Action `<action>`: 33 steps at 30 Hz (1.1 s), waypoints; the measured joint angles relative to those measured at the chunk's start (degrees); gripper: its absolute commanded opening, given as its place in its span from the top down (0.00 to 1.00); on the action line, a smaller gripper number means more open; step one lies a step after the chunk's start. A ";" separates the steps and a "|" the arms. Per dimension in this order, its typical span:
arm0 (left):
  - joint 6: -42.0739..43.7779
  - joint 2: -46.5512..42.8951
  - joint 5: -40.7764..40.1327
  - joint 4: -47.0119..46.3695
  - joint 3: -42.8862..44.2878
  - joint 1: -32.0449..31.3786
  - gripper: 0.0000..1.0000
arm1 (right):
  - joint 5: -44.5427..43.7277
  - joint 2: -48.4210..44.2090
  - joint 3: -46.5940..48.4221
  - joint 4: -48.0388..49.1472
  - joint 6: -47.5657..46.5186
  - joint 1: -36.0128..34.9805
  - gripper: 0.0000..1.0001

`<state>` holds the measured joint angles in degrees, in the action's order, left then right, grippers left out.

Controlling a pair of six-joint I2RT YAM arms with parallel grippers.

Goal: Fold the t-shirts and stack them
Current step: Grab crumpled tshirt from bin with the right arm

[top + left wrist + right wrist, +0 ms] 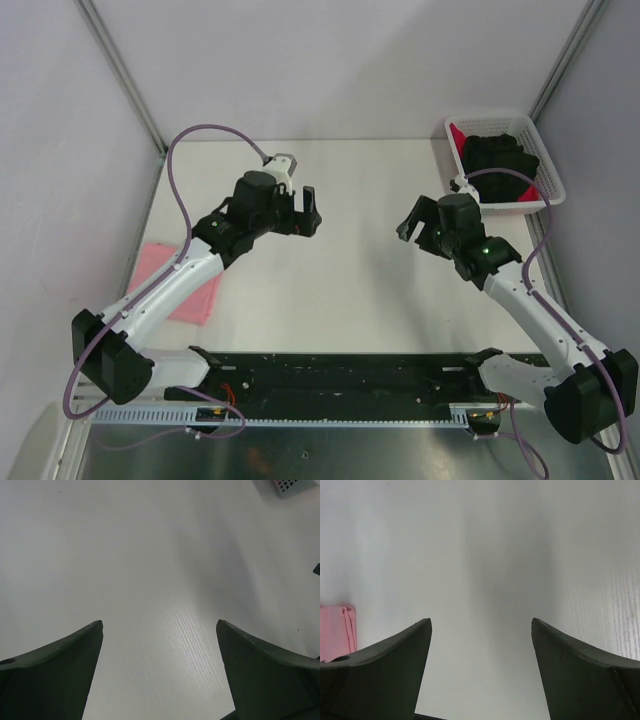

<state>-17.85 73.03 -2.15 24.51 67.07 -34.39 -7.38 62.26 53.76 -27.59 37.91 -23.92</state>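
Observation:
A folded light pink t-shirt (180, 280) lies flat at the table's left edge, partly under my left arm; its corner (337, 630) also shows in the right wrist view. A black t-shirt (497, 160) lies bunched in the white basket (548, 170) at the back right, on top of a crimson-red t-shirt (459, 135). My left gripper (305, 212) hovers open over the bare middle of the table, nothing between its fingers (55, 670). Facing it from the right, my right gripper (412, 222) is open too, and its fingers (580, 675) hold nothing.
The basket's corner (290, 486) shows at the top right of the left wrist view. Grey walls with metal posts close in the table at the back and both sides. A black rail (340, 372) with the arm bases runs along the near edge.

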 measured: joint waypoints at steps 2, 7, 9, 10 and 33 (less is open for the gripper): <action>0.00 -0.04 0.00 -0.07 -0.13 -0.02 0.01 | -0.28 0.20 0.00 0.09 0.00 0.04 0.14; 0.20 -0.48 0.04 -0.02 -0.83 -0.26 0.01 | 0.15 2.58 1.09 0.50 -0.04 2.58 0.14; 0.37 -0.59 0.26 -0.04 -0.87 -0.26 0.01 | 0.74 5.14 2.93 1.05 -0.13 5.57 0.14; 0.39 -0.61 0.37 -0.04 -0.87 -0.26 0.01 | 0.98 6.80 4.15 1.42 -0.22 7.26 0.14; 1.42 -1.62 0.83 -0.04 -1.07 -0.26 0.01 | -1.49 49.86 45.03 5.01 1.25 37.83 0.14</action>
<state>-16.43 71.42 -1.32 24.47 66.00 -34.65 -8.86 112.12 98.78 -22.59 39.16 13.91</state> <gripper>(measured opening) 0.994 0.862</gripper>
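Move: The crumpled dark t-shirt in the white bin lies about 29 cm ahead of my right hand, 26 cm to its right and some 13 cm below. Around it stands the bin, its middle roughly 30 cm ahead and 27 cm right of that hand; red cloth lies directly beneath the dark t-shirt, its edges showing on both sides. From my left hand the dark t-shirt is about 28 cm ahead, 52 cm right and 18 cm below. I sweep my right hand out towards the bin in one quick, nearly level swing, about 27 cm to the right and 24 cm forward, turning it clockwise by some 40 degrees. My fingers stay open and end up above the bin's near-left part, pointing down and forward over the dark t-shirt, not yet on it. ##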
